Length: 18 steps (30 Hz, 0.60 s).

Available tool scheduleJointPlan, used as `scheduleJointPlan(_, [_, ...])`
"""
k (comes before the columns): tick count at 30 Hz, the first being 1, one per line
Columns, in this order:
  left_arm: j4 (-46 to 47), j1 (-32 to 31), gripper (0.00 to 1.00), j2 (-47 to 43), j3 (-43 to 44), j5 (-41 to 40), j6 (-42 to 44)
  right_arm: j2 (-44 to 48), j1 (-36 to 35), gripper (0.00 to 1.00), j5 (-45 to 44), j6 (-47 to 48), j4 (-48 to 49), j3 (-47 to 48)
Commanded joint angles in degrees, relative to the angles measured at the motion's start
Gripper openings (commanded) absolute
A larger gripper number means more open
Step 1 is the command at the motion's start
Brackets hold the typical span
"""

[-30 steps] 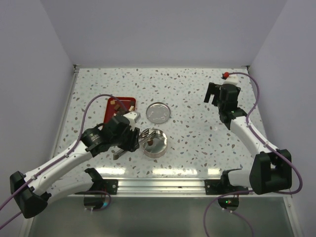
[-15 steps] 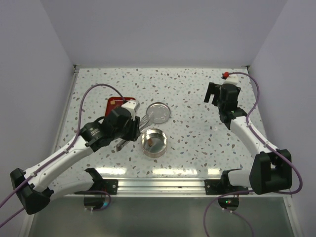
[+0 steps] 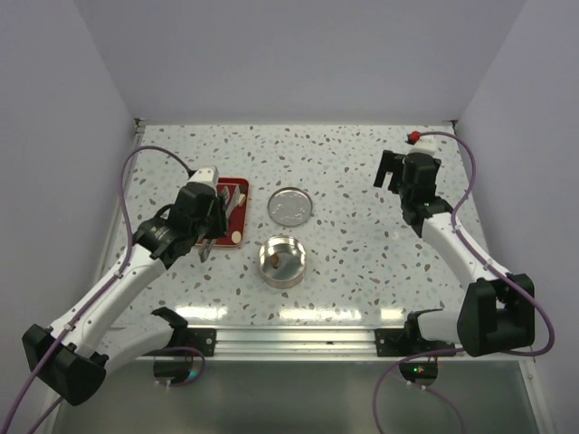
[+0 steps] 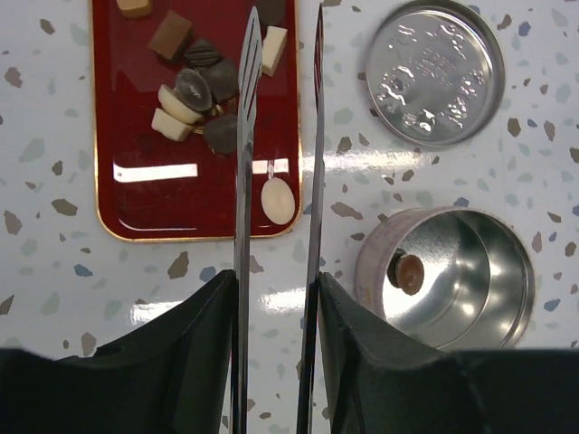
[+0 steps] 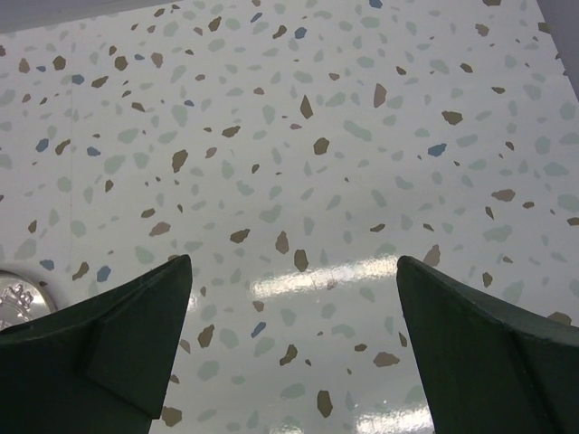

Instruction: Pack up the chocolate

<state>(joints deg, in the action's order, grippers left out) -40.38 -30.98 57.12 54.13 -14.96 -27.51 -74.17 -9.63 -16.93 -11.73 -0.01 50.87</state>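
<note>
Several dark and cream pieces of chocolate (image 4: 194, 90) lie on a red tray (image 4: 163, 194). A cream oval piece (image 4: 278, 201) sits alone near the tray's front edge. One brown piece (image 4: 410, 272) lies inside the open round tin (image 4: 488, 312). My left gripper (image 4: 277, 287) is shut on a pair of metal tongs (image 4: 244, 136). Their blades reach out over the tray's right side, slightly parted, with nothing between them. In the top view the left gripper (image 3: 208, 226) hangs over the tray (image 3: 242, 212), left of the tin (image 3: 298, 271). My right gripper (image 3: 391, 172) is open and empty at the far right.
The tin's lid (image 3: 290, 206) lies flat behind the tin, also in the left wrist view (image 4: 434, 70). Below my right gripper (image 5: 294, 271) is only speckled tabletop. White walls close the table on three sides.
My left arm has swung left from above the tin to over the red tray, carrying the tongs. A brown piece now lies in the tin. The right arm has not moved.
</note>
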Motion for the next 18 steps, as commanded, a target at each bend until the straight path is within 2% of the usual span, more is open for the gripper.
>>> scheduleJointPlan(1, [1.89, 2.06, 0.45, 0.61, -0.16, -3.49, -1.32, 0.87, 0.22, 0.99, 1.11, 0.12, 0.19, 2.91])
scheduleJointPlan(5, [0.13, 3.03, 0.45, 4.92, -0.95, -5.78, -2.64, 0.78, 0.22, 0.99, 1.9, -0.05, -1.04, 3.88])
scheduleJointPlan(18, [0.74, 2.95, 0.44, 4.66, -5.79, -6.04, -6.33, -1.06, 0.14, 0.99, 5.24, -1.72, -0.25, 4.76])
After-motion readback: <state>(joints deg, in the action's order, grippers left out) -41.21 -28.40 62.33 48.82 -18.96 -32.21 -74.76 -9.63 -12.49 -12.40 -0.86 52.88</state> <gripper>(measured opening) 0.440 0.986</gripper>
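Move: The left hand, already holding the tongs, has the round dark chocolate in the red tray about 10 cm ahead, 1 cm left and 16 cm below. The white oval lies some 5 cm ahead and 3 cm right, the beige square 11 cm ahead and 5 cm left. The pot is 16 cm right and 2 cm back. From the idle right hand, that dark chocolate is roughly 52 cm left and 5 cm back. Still gripping the tongs, the left hand sinks about 6 cm, easing left and tilting down towards the round chocolate. ##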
